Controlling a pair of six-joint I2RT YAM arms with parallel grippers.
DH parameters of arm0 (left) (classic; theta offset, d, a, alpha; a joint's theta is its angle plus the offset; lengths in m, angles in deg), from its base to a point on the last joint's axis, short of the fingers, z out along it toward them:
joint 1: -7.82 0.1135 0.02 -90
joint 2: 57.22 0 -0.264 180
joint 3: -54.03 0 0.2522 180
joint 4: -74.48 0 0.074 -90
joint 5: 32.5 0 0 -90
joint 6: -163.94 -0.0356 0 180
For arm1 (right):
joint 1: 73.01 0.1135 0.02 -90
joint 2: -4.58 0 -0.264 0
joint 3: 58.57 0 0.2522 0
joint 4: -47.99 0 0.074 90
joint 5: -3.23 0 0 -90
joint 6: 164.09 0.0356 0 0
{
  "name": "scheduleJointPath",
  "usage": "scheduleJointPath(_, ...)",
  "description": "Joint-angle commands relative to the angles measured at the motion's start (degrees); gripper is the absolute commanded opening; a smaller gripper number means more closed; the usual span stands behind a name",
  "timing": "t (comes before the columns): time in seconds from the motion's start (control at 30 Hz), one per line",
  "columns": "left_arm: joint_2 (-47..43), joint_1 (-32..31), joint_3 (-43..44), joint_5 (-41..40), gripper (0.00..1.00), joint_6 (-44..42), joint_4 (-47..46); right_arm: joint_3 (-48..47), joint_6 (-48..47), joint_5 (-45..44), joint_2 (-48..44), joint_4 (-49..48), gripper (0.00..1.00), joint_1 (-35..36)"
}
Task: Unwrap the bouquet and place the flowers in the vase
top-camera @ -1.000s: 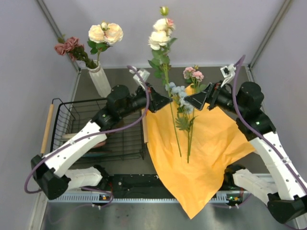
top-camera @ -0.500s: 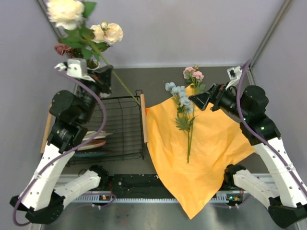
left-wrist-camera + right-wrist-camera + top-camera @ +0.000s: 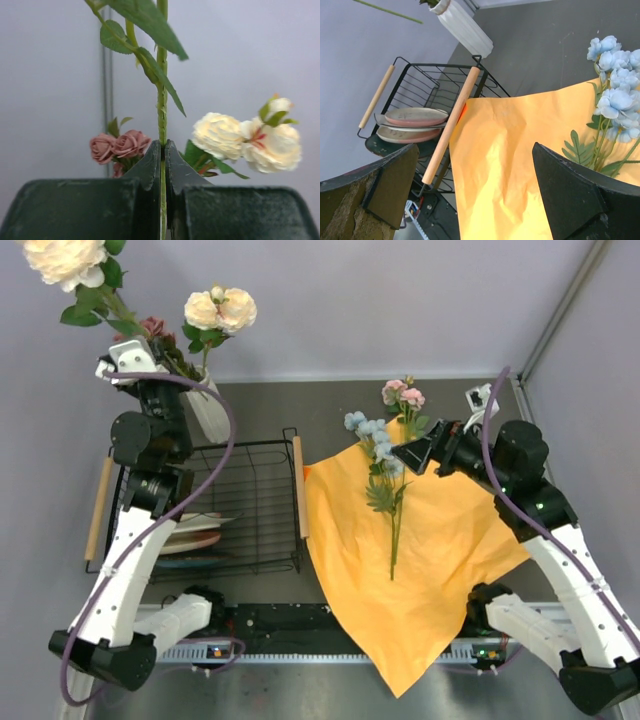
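Note:
The orange wrap (image 3: 430, 560) of the bouquet lies spread open on the table. Blue flowers (image 3: 372, 435) and a small pink stem (image 3: 402, 393) lie on its far edge. My left gripper (image 3: 168, 360) is raised at the far left, shut on the green stem (image 3: 162, 100) of a cream rose (image 3: 62, 258), just above the white ribbed vase (image 3: 212, 412). The vase holds cream roses (image 3: 245, 140) and mauve roses (image 3: 120, 146). My right gripper (image 3: 405, 452) hangs open over the wrap (image 3: 510, 150), beside the blue flowers (image 3: 617, 95), holding nothing.
A black wire dish rack (image 3: 250, 510) with wooden handles (image 3: 451, 125) and stacked plates (image 3: 415, 117) stands left of the wrap, right in front of the vase (image 3: 462, 25). Grey walls close in the left, back and right sides.
My left arm carried the cream rose stem from over the wrap to the far left, and it now holds it upright above the vase. The right gripper has barely moved.

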Motion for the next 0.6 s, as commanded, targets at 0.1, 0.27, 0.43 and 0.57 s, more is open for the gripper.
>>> scheduleJointPath(0.1,4.6,7.9,-4.0,-5.0,0.00,-5.8,-21.9,0.9,-0.3,-0.5,-0.8,-0.5,0.98,0.2)
scheduleJointPath(0.27,7.7,12.5,-3.1,-2.8,0.00,1.2,-22.7,1.2,-0.5,-0.4,-0.7,-0.1,0.98,0.2)
scheduleJointPath(0.43,11.0,15.0,-0.9,-0.9,0.00,5.7,-21.8,1.6,-0.5,-0.5,-0.8,0.1,0.98,0.2)
scheduleJointPath(0.57,11.8,15.1,1.4,0.4,0.00,6.8,-20.1,1.7,-0.5,-0.8,-0.8,0.4,0.98,0.1)
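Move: Ahead of the left hand, which already grips the cream-rose stem, the vase stands some 24 cm farther out, 6 cm to the left, its middle about 42 cm lower. The pale roses already in it are roughly 22 cm ahead, 4 cm right and 12 cm below; the dusky roses 19 cm ahead, 7 cm left and 17 cm below. From the right hand the vase lies about 32 cm ahead, 45 cm left and 23 cm down. Swinging left and forward towards the vase, the left hand keeps the stem pinched in its shut fingers, going about 8 cm left and 5 cm forward and sinking slightly early on. The wrist turns some 15 degrees counter-clockwise; the leftward sweep slows almost to nothing by the end while the hand still creeps forward. ##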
